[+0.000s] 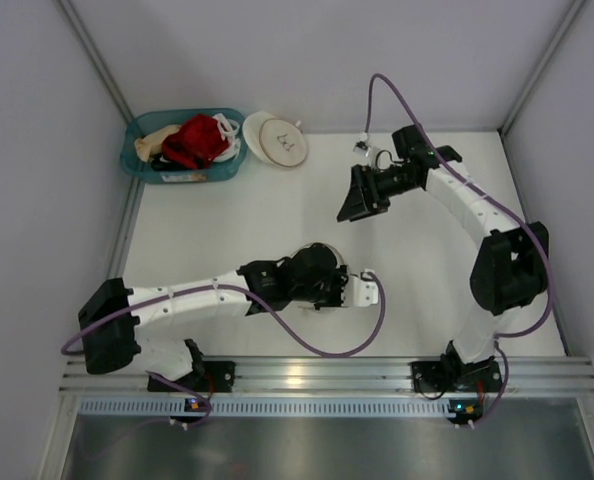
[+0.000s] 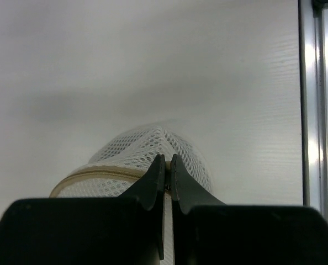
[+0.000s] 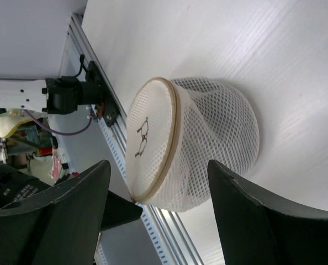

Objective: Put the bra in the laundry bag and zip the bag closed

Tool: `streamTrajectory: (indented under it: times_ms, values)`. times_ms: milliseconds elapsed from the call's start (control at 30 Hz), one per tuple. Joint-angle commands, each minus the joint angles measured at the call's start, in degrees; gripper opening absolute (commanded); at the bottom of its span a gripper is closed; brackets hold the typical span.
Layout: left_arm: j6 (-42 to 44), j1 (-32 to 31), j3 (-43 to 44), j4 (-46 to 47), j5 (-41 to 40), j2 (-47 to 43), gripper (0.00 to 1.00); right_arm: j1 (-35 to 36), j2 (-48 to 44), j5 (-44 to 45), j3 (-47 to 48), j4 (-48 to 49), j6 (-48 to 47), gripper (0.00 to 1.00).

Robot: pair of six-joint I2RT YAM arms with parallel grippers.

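The laundry bag (image 3: 208,138), round cream-white mesh with a small dark mark (image 3: 142,135) on its pale lid, stands on edge on the white table. Its tan rim zip (image 2: 98,174) runs closed round the part that shows. My left gripper (image 2: 168,160) is shut on the bag's rim at the zip. From above, only a white bit of the bag (image 1: 367,290) shows beyond the left gripper (image 1: 347,290). My right gripper (image 1: 352,208) hangs open above the table, apart from the bag, its fingers (image 3: 236,204) wide either side of it in its own view. The bra is hidden from every view.
A teal basket (image 1: 137,160) at the back left holds a red garment (image 1: 197,140) and a beige one (image 1: 157,140). A second round bag with a tan-rimmed lid (image 1: 277,140) lies beside it. A metal rail (image 1: 327,375) runs along the table's near edge.
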Motion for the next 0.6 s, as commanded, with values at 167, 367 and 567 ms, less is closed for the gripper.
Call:
streamTrajectory:
  times_ms: [167, 367, 567]
  values:
    - [-0.4, 2.11, 4.45, 7.16, -1.77, 1.26, 0.0, -0.88, -8.44, 1.31, -10.59, -3.79, -4.13, 0.71]
    - [0.39, 4.4, 7.61, 7.08, -0.81, 3.19, 0.0, 0.78, -7.21, -2.56, -13.95, -3.26, -3.77, 0.68]
    - [1.18, 5.11, 8.5, 5.67, 2.62, 3.64, 0.0, 4.39, -4.84, -3.53, -11.85, -4.93, -4.39, 0.37]
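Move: The laundry bag's tan zip edge is pinched in the left fingers, right at the left hand point. From the open, empty right hand that pinched end lies about 14 cm back, some 6 cm below and barely 1 cm to the left, with the left fingertips at the same place. The bag's mesh body spreads to the robot's left: its middle is roughly 12 cm back from the right hand, 7 cm left and 11 cm down. The laundry bag's zip edge is carried by the left hand's closed fingers about 5 cm forward and some 3.5 cm up, towards the right gripper. The right hand comes back about 7 cm and down 4 cm to meet it, its fingers tipping slightly; they bracket the edge just beside the left fingertips and begin to close, still about half open. ##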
